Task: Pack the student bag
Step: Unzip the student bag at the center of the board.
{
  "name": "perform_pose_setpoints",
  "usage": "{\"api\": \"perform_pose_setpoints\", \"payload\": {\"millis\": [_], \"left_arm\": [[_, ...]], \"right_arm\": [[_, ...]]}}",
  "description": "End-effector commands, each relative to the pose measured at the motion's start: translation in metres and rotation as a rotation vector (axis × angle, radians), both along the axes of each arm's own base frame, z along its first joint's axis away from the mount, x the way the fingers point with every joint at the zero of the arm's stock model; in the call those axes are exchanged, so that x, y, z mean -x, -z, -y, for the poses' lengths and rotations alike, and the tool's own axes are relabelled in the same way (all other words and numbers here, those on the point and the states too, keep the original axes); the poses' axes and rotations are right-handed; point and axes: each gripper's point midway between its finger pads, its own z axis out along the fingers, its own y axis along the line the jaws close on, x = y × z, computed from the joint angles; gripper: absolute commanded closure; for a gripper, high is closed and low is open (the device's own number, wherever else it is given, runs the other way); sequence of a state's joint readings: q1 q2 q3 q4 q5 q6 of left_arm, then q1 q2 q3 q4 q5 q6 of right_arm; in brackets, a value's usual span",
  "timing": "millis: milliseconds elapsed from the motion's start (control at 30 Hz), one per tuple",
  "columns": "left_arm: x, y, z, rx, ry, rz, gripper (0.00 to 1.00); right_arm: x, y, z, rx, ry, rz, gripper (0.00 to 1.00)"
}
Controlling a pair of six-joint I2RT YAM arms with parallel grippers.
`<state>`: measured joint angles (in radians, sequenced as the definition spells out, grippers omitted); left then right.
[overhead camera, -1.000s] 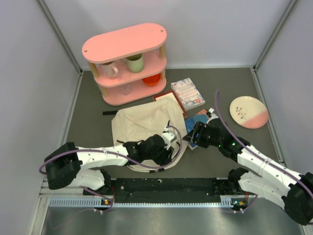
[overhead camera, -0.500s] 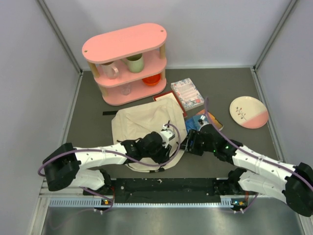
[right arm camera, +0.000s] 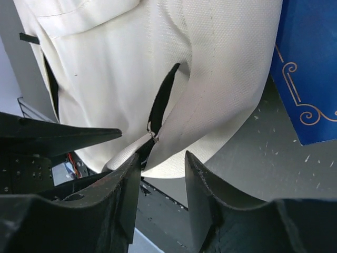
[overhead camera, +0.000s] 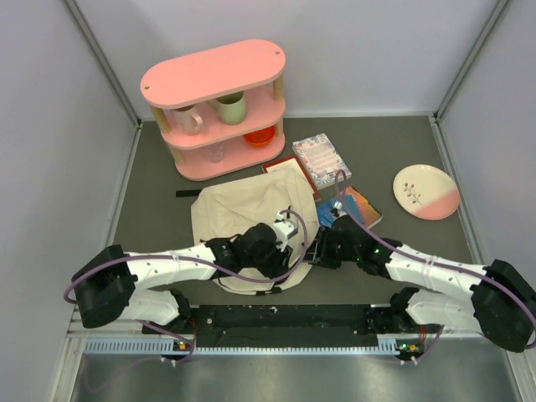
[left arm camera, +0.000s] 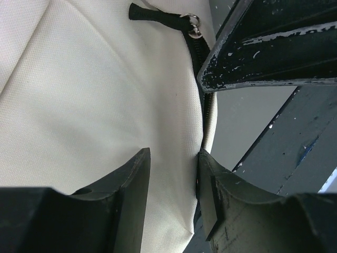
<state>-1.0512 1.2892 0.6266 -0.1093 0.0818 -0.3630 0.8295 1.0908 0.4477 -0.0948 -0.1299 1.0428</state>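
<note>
The student bag [overhead camera: 247,209], cream with dark zipper lines, lies flat mid-table. My left gripper [overhead camera: 291,241] is at its near right edge. In the left wrist view the left gripper [left arm camera: 174,154] is part open over the cream fabric beside the zipper [left arm camera: 202,113], with the zipper pull [left arm camera: 194,21] just beyond. My right gripper [overhead camera: 315,249] meets it from the right. In the right wrist view the right gripper [right arm camera: 162,158] stands open, its fingertips at the bag's rim below the zipper pull [right arm camera: 152,132], nothing clamped.
A blue book [overhead camera: 356,205] lies right of the bag, and a patterned book [overhead camera: 322,159] behind it. The pink shelf [overhead camera: 219,109] with mugs stands at the back. A plate [overhead camera: 425,192] sits far right. A red-edged flat item [overhead camera: 280,165] pokes out behind the bag.
My right gripper has moved left from the blue book to the bag's right edge and its jaws have narrowed. The left gripper has stayed at the bag's edge.
</note>
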Motion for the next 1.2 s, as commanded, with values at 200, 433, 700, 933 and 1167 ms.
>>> {"api": "perform_pose_setpoints", "payload": {"millis": [200,433,700,933,1167], "left_arm": [[-0.006,-0.008,0.002,0.017,0.004,0.02,0.53],[-0.008,0.002,0.005,-0.015,-0.006,-0.005,0.65],[-0.017,0.003,0.003,-0.051,-0.044,-0.002,1.0],[-0.056,-0.033,-0.027,-0.031,-0.211,0.069,1.0],[-0.087,-0.073,-0.067,0.005,-0.306,0.151,1.0]], "right_arm": [[-0.007,0.001,-0.006,0.0,0.012,0.02,0.62],[0.0,0.001,-0.01,0.02,-0.001,0.021,0.6],[0.002,0.016,0.002,0.063,0.034,0.009,0.82],[0.005,0.043,0.023,0.167,0.082,-0.022,1.0],[0.001,0.052,0.026,0.205,0.1,-0.02,1.0]]}}
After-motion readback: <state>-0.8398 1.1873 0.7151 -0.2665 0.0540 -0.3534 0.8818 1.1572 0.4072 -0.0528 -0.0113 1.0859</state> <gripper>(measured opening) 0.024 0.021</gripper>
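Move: The left hand is just above the bag's front opening edge, the upper cloth lip between its open fingers about 2 cm below and no more than 1 cm back. The right hand stands over the bag's right-hand fold near the zip's end, the cloth about 2 cm below and 1 cm left. The zip pull lies about 2 cm ahead of the right hand, 1 cm left and 3 cm lower, some 7 cm right and 3 cm ahead of the left. The blue book is about 12 cm ahead of the right hand, 8 cm right and 4 cm lower. The left hand barely moves at first, then dips about 1.5 cm, shuts its fingers on the bag's upper lip beside the zip, and draws it forward, left and up, ending some 6 cm farther forward, 4 cm left and 4 cm higher while turning counter-clockwise. Meanwhile the right hand sinks about 3 cm in stages, closing partway down to pinch the fold at the bag's right end, and keeps hold of it as the left pulls away. ##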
